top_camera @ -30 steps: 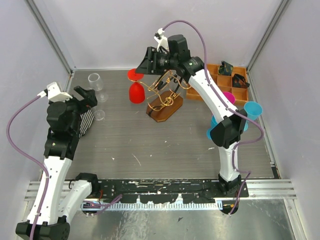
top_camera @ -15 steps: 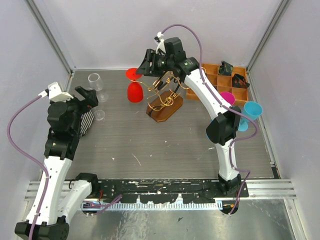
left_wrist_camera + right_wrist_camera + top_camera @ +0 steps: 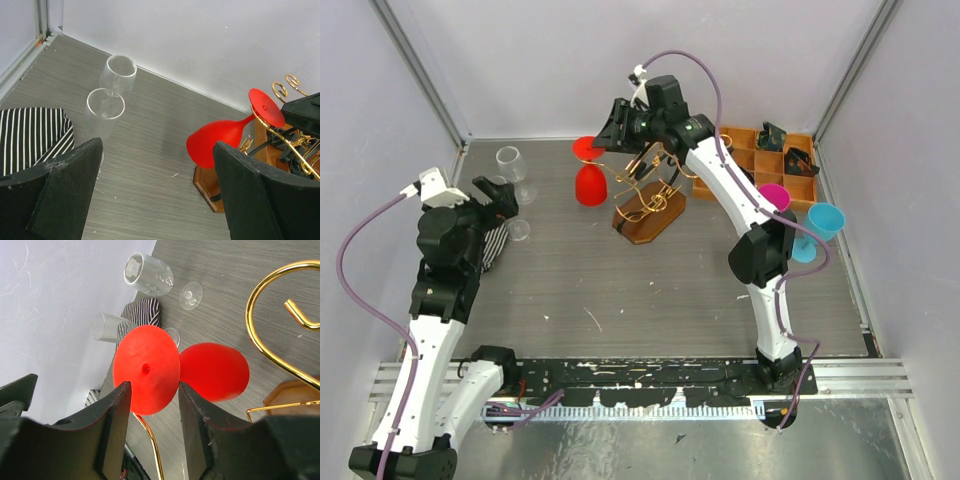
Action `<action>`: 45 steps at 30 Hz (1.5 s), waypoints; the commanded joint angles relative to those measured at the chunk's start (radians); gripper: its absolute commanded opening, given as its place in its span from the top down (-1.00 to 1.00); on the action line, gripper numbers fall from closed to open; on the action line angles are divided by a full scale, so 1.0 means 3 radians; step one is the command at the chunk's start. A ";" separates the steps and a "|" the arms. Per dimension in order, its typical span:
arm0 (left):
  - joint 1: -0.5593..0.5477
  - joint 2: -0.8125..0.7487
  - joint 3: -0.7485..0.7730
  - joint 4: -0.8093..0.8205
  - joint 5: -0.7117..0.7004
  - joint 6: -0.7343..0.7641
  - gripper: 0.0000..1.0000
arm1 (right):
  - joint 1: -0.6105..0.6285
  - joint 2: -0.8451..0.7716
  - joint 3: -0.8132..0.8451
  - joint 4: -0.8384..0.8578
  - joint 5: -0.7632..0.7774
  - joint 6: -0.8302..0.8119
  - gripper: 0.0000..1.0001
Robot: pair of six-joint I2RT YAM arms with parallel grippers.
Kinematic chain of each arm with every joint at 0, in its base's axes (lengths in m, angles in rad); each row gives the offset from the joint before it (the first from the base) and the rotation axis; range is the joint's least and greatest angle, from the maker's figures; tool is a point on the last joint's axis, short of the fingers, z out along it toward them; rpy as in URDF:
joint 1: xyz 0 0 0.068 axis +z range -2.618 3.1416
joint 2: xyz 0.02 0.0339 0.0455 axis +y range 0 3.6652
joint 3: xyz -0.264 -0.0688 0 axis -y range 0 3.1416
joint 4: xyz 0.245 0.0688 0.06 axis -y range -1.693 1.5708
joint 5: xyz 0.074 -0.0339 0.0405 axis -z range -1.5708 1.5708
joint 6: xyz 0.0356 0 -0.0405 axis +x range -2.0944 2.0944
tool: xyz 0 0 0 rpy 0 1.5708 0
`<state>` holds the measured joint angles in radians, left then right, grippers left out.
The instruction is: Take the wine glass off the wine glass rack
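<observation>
The red wine glass (image 3: 590, 186) hangs upside down from the left end of the wine glass rack (image 3: 645, 222), a gold wire stand on a brown wooden base. In the right wrist view its round foot (image 3: 147, 367) sits between the tips of my right gripper (image 3: 152, 390), and both pads are closing on the foot's rim; the bowl (image 3: 215, 371) hangs behind. My right gripper (image 3: 607, 132) reaches over the rack from the right. My left gripper (image 3: 498, 196) stands wide open at the left, well away from the glass (image 3: 215, 142), with nothing in it (image 3: 157, 146).
Two clear glasses (image 3: 118, 75) (image 3: 105, 107) stand at the back left next to a striped cloth (image 3: 492, 245). An orange-brown compartmented tray (image 3: 790, 160) sits at the back right. A pink cup (image 3: 775, 195) and a blue cup (image 3: 825, 218) stand by the right arm.
My right gripper has shifted slightly left over the rack and its jaws have narrowed onto the foot of the red glass. The left arm has barely moved.
</observation>
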<state>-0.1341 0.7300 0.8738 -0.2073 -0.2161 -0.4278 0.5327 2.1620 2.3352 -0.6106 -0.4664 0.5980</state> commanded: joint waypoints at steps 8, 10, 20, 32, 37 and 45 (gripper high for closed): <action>-0.0048 -0.0086 -0.0080 0.0063 -0.0100 0.0119 -0.96 | -0.0007 0.0077 0.0171 0.0220 -0.0205 0.0220 0.38; -0.0051 -0.0091 -0.0080 0.0062 -0.0109 0.0141 -0.96 | -0.0007 0.0049 0.0126 0.0277 -0.0223 0.0238 0.50; -0.0073 -0.0117 -0.0097 0.0045 -0.0108 0.0148 -0.96 | -0.0124 -0.0287 -0.0467 0.0856 -0.0375 0.0644 0.99; -0.0085 -0.0132 -0.0075 0.0017 -0.0134 0.0168 -0.96 | -0.0217 -0.0246 -0.0681 0.1867 -0.0732 0.1493 0.98; -0.0085 -0.0142 -0.0081 0.0009 -0.0155 0.0178 -0.96 | -0.0176 -0.0188 -0.0646 0.2028 -0.0884 0.1673 0.99; -0.0095 -0.0152 -0.0099 0.0001 -0.0157 0.0181 -0.96 | -0.0158 -0.0206 -0.0657 0.2060 -0.0981 0.1698 0.99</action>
<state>-0.1581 0.6998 0.8581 -0.2081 -0.2497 -0.3885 0.4770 2.1159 2.0918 -0.1112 -0.7101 1.0744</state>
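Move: The right hand, half open, points left and slightly down at the red wine glass's foot disc. The disc's middle is about 4 cm to the left, level fore-and-aft and some 2 cm lower. The rack's middle is about 6 cm back, 8 cm right and 17 cm below; the nearer standing clear glass is some 20 cm left, 7 cm back and 21 cm below. From the left hand, the disc lies roughly 12 cm ahead, 19 cm right and 3 cm below. Easing about 1 cm to the left and barely down, the right hand shuts its fingers and pinches the near edge of the red glass's upturned foot. Then it raises the foot about 4 cm while the wrist turns some 25 degrees, bringing the downward-slanting fingers nearer to level. ##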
